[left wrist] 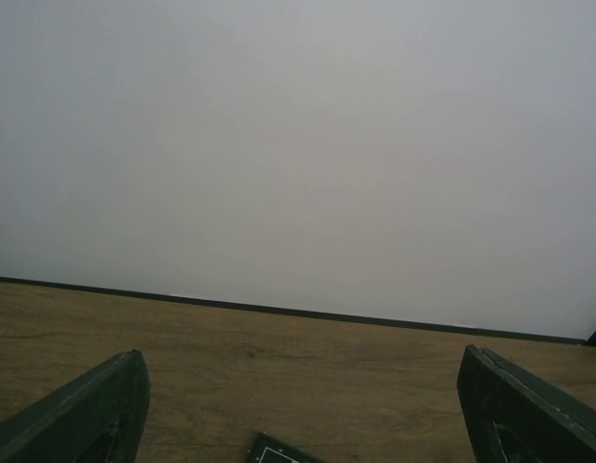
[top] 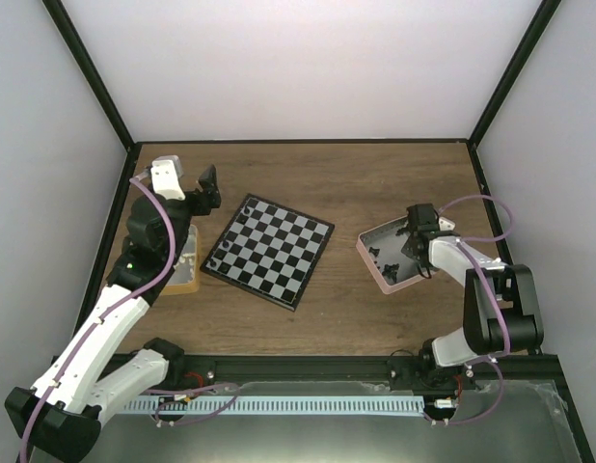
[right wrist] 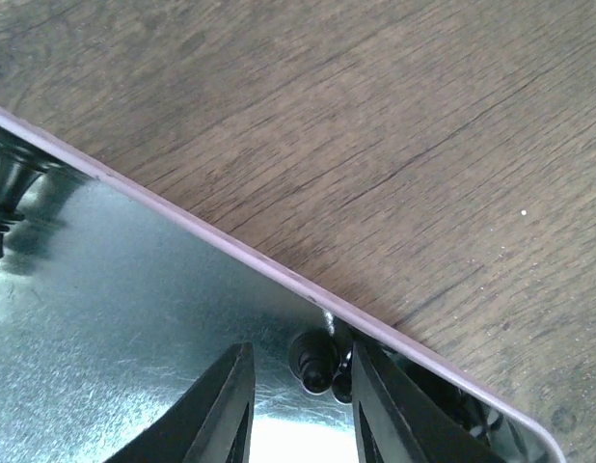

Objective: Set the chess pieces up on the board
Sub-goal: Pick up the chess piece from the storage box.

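Observation:
The board [top: 269, 247], black and pale grey checks, lies turned at an angle in the middle of the table with a few dark pieces along its left edge. Its corner [left wrist: 279, 451] shows at the bottom of the left wrist view. My right gripper [top: 411, 246] reaches down into the pink tray [top: 370, 262], which holds several black chess pieces [top: 387, 260]. In the right wrist view its jaws [right wrist: 301, 347] stand partly closed either side of a small black piece [right wrist: 314, 359] by the tray rim [right wrist: 230, 246], with a gap on the left. My left gripper [top: 206, 188] hovers wide open and empty [left wrist: 303, 405].
A tan tray [top: 187, 265] lies left of the board, partly under my left arm. Another black piece [right wrist: 9, 183] stands at the left edge of the right wrist view. Black frame posts and white walls close in the table.

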Robot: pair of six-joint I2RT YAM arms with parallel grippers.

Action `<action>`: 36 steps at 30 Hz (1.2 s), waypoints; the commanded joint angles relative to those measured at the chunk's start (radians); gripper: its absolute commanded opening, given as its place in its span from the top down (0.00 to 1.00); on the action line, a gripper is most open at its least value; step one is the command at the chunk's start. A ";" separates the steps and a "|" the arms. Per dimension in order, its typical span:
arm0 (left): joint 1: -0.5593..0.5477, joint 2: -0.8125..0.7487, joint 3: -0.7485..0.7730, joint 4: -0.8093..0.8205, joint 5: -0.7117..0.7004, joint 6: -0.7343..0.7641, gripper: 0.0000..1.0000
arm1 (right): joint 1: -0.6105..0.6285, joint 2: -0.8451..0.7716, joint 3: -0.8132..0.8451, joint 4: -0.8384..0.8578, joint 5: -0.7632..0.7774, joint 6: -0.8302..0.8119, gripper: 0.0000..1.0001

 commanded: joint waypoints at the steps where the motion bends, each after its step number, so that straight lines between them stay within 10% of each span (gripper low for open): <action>1: 0.005 -0.002 0.004 0.001 0.004 0.009 0.11 | -0.012 0.011 -0.004 -0.009 0.037 0.040 0.71; 36: 0.005 -0.003 0.003 0.009 0.010 0.008 0.11 | -0.007 -0.039 0.062 0.014 0.031 -0.027 0.99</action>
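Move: The dark chess piece stands almost directly under the right hand's half-open fingers, about 2 cm below, just inside the pink box's far right wall. A second dark piece touches it, some 1 cm back and 1 cm right of the hand; a lying piece is roughly 5 cm ahead and 6 cm to the left, and another about 8 cm back and 9 cm left. From the left hand, the target is some 60 cm right, roughly level forward, and 34 cm below. Down by about 1 cm, with a slight draw back, the right hand eases over the standing dark piece while its fingers narrow from roughly a third open to nearly shut. They pinch the piece close to the box wall, and then the hand starts back up by about half a centimetre, keeping its steep downward slant. ##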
